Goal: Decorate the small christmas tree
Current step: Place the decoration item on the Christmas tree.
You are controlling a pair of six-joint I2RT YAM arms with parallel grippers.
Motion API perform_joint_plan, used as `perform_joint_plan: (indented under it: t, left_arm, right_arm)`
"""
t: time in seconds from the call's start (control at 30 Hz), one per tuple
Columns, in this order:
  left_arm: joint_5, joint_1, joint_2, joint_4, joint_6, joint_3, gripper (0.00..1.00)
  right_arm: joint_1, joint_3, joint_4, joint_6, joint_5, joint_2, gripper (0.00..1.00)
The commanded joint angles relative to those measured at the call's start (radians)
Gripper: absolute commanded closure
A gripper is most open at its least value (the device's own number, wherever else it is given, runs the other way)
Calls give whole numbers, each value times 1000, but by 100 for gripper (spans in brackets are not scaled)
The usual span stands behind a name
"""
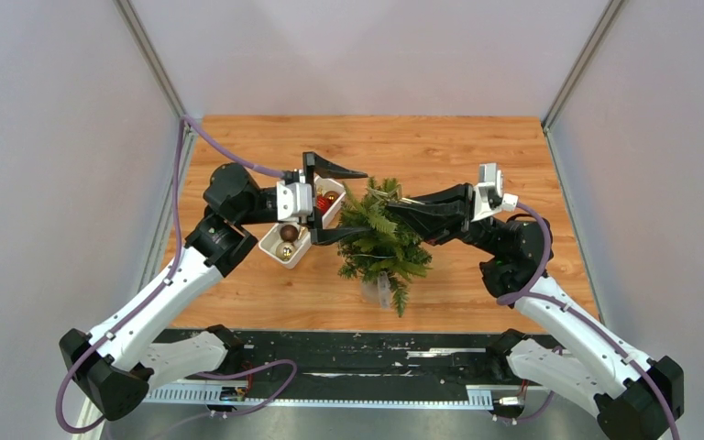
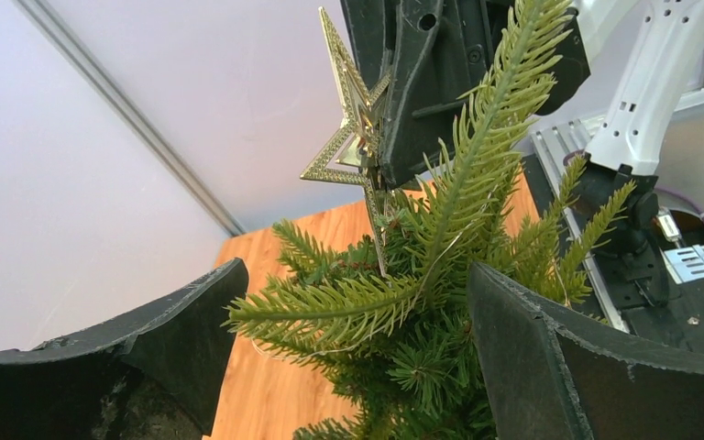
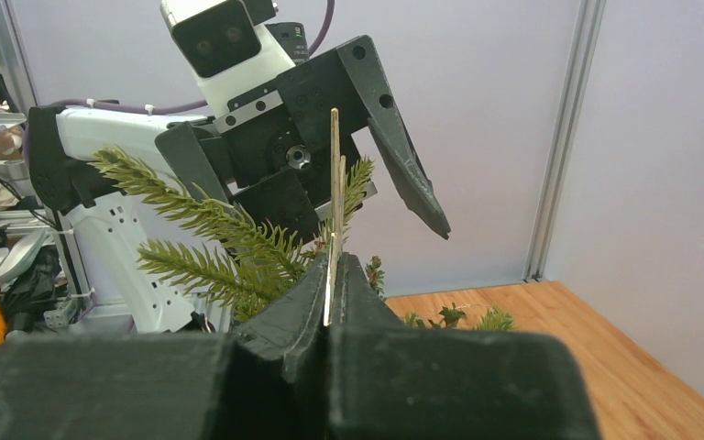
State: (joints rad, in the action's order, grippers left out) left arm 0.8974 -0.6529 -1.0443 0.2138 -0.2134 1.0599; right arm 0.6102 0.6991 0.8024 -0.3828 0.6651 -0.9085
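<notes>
The small christmas tree (image 1: pixel 380 240) stands mid-table, a bushy green fir. My right gripper (image 1: pixel 401 207) reaches over its top from the right and is shut on a flat gold star (image 2: pixel 352 139). In the right wrist view the star (image 3: pixel 335 183) shows edge-on, pinched between the closed fingers of the right gripper (image 3: pixel 334 264). My left gripper (image 1: pixel 341 202) is open wide on the tree's left side, one finger behind and one in front. In the left wrist view the tree's branches (image 2: pixel 367 307) fill the gap between the open fingers (image 2: pixel 550 357), which grip nothing.
A white tray (image 1: pixel 269 241) lies left of the tree, under the left wrist, holding brown, gold and red baubles (image 1: pixel 290 233). Grey walls close in the wooden table on three sides. Both arm bases sit at the near edge.
</notes>
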Motion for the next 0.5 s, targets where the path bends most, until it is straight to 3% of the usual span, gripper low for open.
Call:
perform_joint_plan:
  t: [0.0,0.1,0.23,0.47]
  left_arm:
    - [-7,2,23,-14,-34,41,3]
    - [-10,2,28,-11,-38,35,2]
    - [-14,2,32,-4,-41,29,1]
    - [-14,2,39,1,-49,19,1]
  right_arm:
    - [5,-20,-180,10,68,-35,100]
    - [6,-1,-215,20,63,-41,96]
    - [5,27,-249,24,61,-45,78]
    - [5,56,-259,27,59,-46,74]
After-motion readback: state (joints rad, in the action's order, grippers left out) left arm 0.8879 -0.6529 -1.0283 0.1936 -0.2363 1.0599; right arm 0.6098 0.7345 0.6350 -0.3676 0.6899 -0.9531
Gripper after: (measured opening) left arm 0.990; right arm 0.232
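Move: The right hand holds the gold star, and the treetop it is meant for lies some 3 cm to its left, level fore and aft, about 3 cm below. A long sprig sticks up about 4 cm back and 3 cm left of the hand; the ornament box lies far below, about 38 cm, some 15 cm left and 13 cm farther out. From the left hand, the treetop is about 5 cm right, level with it and about as high. The right fingers, shut on the star at first, open about a quarter and loosen their pinch while the star's lower end is among the top branches. The right hand then sinks about 3 cm into the treetop, also edging a centimetre or so forward and left, its fingers tipping down roughly 10 degrees, and there it stops with the star still between the parted fingers. ##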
